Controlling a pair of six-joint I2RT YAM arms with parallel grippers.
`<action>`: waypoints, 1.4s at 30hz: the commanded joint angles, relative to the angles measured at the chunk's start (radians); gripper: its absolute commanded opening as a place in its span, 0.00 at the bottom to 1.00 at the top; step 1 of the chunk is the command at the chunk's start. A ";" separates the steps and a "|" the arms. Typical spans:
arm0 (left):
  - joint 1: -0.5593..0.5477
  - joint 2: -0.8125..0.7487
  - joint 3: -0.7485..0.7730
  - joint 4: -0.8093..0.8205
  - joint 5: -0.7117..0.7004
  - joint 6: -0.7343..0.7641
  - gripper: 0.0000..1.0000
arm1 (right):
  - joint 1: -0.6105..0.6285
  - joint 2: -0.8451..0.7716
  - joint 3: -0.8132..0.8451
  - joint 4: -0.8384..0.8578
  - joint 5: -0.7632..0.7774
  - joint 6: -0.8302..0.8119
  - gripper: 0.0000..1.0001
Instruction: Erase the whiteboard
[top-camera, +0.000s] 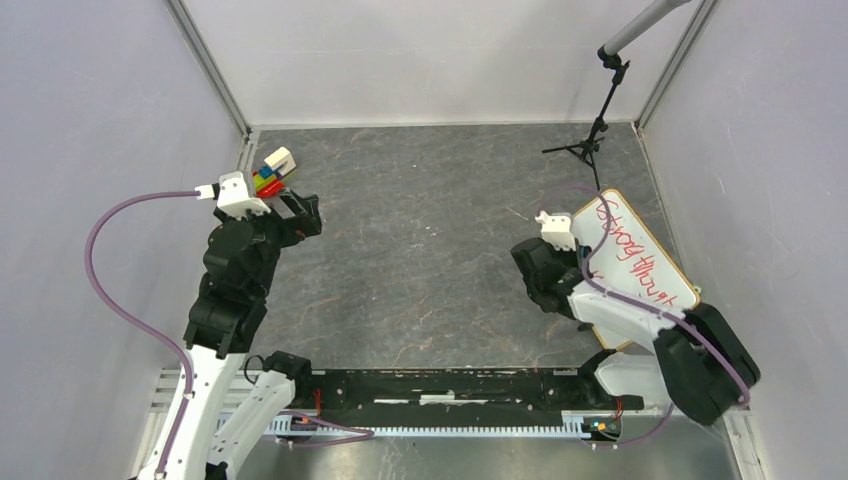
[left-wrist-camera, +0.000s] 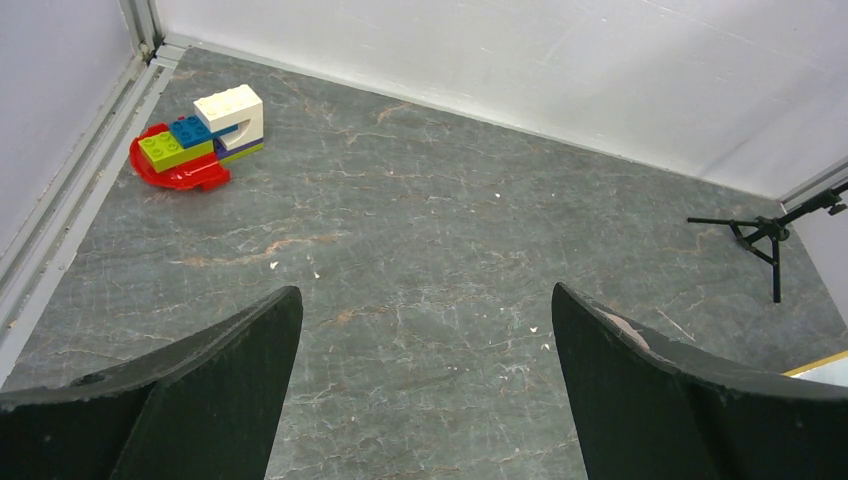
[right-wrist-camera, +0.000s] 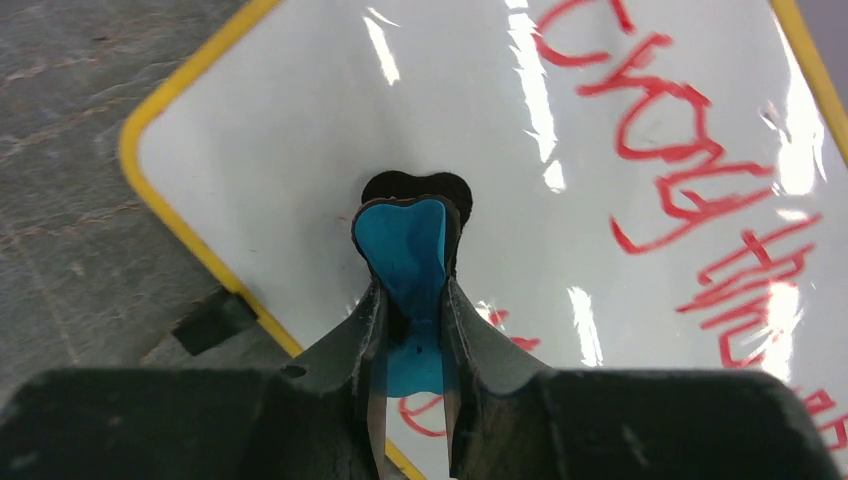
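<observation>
The whiteboard (top-camera: 655, 262) lies at the right of the table, yellowish-framed, with red handwriting (top-camera: 628, 243) across it. In the right wrist view the whiteboard (right-wrist-camera: 300, 130) fills most of the frame and its red writing (right-wrist-camera: 690, 170) runs down the right side. My right gripper (right-wrist-camera: 412, 285) is shut on a blue eraser (right-wrist-camera: 405, 245), whose dark end is over the board's white surface. From above, the right gripper (top-camera: 537, 265) sits at the board's left edge and hides the eraser. My left gripper (top-camera: 305, 212) (left-wrist-camera: 425, 300) hangs open over bare table at the left, holding nothing.
A heap of coloured toy bricks (top-camera: 272, 172) (left-wrist-camera: 200, 140) sits at the back left by the wall. A small black tripod stand (top-camera: 590, 140) (left-wrist-camera: 765, 235) stands at the back right. A black patch of tape (right-wrist-camera: 212, 320) lies beside the board's frame. Walls enclose three sides.
</observation>
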 joint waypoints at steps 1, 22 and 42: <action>-0.004 0.003 0.016 0.034 0.021 0.000 1.00 | -0.028 -0.143 -0.064 -0.108 0.100 0.150 0.16; -0.011 0.246 -0.011 0.220 0.680 -0.027 1.00 | 0.011 -0.045 -0.041 0.177 -0.014 -0.039 0.14; -0.660 1.134 0.063 1.083 0.644 -0.073 0.92 | -0.122 -0.503 -0.175 -0.157 0.012 0.258 0.13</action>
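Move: The whiteboard's middle lies about 5 cm to the right of the right hand, 3 cm back and 4 cm below; this hand holds the blue eraser down at the board's left part. The red writing still left is some 9 cm to the right and 1 cm ahead of it. From the raised left hand the whiteboard's middle is roughly 60 cm right, 2 cm back and 29 cm down, its near-left edge about 51 cm right and 7 cm back. The blue eraser, still pinched in the right hand, keeps rubbing the whiteboard: right and back about 4 cm, back along the same line, then right and back again some 6 cm, rolling and turning a little clockwise. Meanwhile the empty left hand swings right towards the board's near-left edge, nearly 40 cm, sinking 18 cm and turning about 70 degrees clockwise, fingers open. ##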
